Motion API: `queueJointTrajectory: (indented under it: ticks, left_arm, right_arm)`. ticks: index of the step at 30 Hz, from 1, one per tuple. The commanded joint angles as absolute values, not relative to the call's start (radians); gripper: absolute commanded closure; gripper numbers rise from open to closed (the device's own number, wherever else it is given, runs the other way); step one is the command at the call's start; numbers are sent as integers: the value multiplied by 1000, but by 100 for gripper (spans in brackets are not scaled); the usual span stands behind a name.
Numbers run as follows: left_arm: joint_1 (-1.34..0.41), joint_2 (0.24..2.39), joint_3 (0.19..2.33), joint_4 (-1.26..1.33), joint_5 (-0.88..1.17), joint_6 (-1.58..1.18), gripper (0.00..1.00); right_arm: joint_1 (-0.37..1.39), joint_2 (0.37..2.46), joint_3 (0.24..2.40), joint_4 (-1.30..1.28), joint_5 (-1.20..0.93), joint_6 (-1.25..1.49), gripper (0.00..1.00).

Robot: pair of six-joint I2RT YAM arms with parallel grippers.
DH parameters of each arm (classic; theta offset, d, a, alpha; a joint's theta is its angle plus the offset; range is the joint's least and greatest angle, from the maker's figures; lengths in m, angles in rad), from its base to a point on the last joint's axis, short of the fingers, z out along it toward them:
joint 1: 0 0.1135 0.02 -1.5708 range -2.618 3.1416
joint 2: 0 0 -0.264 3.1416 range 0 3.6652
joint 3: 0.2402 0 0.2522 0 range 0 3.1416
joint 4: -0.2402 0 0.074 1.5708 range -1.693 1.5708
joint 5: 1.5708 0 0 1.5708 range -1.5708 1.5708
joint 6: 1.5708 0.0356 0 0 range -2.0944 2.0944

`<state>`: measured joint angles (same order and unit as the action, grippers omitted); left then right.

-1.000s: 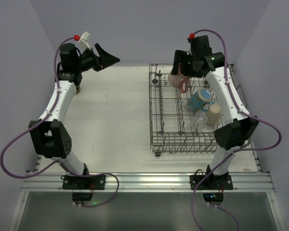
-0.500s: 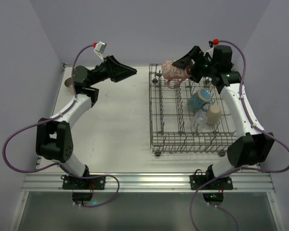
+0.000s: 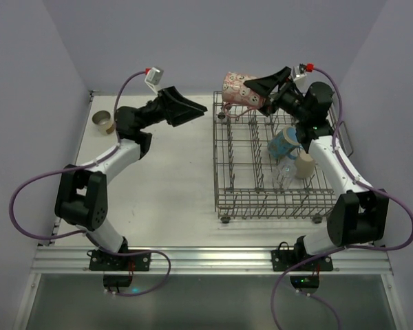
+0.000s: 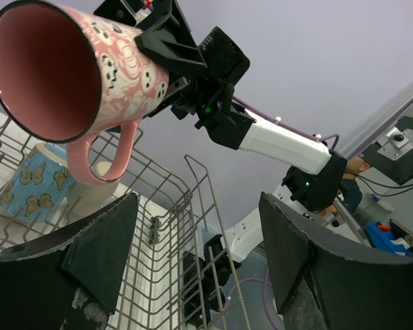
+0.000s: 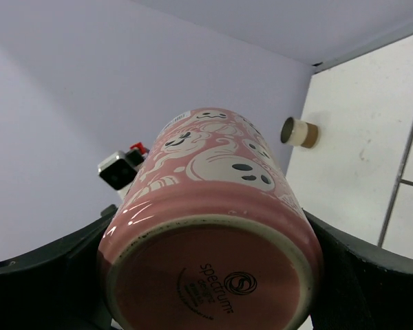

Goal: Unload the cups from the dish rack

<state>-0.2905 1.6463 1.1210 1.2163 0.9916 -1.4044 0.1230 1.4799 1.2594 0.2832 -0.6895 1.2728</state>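
Observation:
My right gripper (image 3: 256,95) is shut on the base end of a pink patterned mug (image 3: 235,88), held on its side in the air above the far left corner of the dish rack (image 3: 224,180). Up close, the mug's underside (image 5: 213,275) sits between the right gripper (image 5: 210,265). My left gripper (image 3: 193,113) is open and empty, pointing right at the mug's mouth (image 4: 45,69) from just left of the rack. Still in the rack are a blue patterned mug (image 3: 286,142), a beige cup (image 3: 305,163) and a clear glass tumbler (image 3: 286,173).
A small tan cup (image 3: 103,122) stands on the white table at the far left, also seen as the tan cup (image 5: 299,132) in the right wrist view. The rack's wire wall (image 4: 193,199) rises between the left fingers (image 4: 103,254). Grey walls close in on three sides.
The right arm lifted the pink mug out of the rack and tipped it leftward. The left arm swung from the far left corner rightward toward the mug.

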Motion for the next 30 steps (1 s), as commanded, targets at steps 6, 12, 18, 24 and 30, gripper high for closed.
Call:
queueJointTrajectory:
  ticks: [6, 12, 18, 24, 30]
  left_arm:
    - [-333, 1654, 1143, 1148, 940, -1293, 20]
    - [-360, 1690, 1173, 1129, 902, -1273, 20]
    - [-383, 1735, 1235, 1117, 870, -1259, 20]
    - [-413, 1778, 1310, 1114, 853, -1267, 21]
    - [-429, 1812, 1347, 1115, 842, -1278, 23]
  right_arm:
    - [121, 1413, 1238, 727, -741, 1463, 100]
    - [126, 1427, 1227, 790, -755, 1502, 100]
    - [133, 1430, 1210, 830, -764, 1523, 100]
    - [140, 1437, 1204, 842, -767, 1526, 100]
    - [155, 1460, 1227, 851, -767, 1520, 100]
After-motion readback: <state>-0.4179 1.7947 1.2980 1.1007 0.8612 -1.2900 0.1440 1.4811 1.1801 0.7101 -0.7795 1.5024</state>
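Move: Some 13 cm to the left hand's right, about 6 cm ahead and slightly above it, the pink mug hangs in the right gripper, its mouth turned towards the empty left fingers and its handle underneath. From the right hand, the waiting left gripper is about 15 cm left and 7 cm back. Roughly 20 cm below the right hand stand the blue butterfly cup, 16 cm right and about level, and the clear glass, 16 cm right and 8 cm back. Closing in on each other for a handover, the left hand slides about 6 cm right and 3 cm forward with fingers still open, dipping slightly and coming back up, towards the mug's mouth and hanging handle. The right hand keeps its grip, first raising the mug 4.5 cm, drawing it back some 3 cm and a little left, and turning it about 15 degrees to face the left gripper. ##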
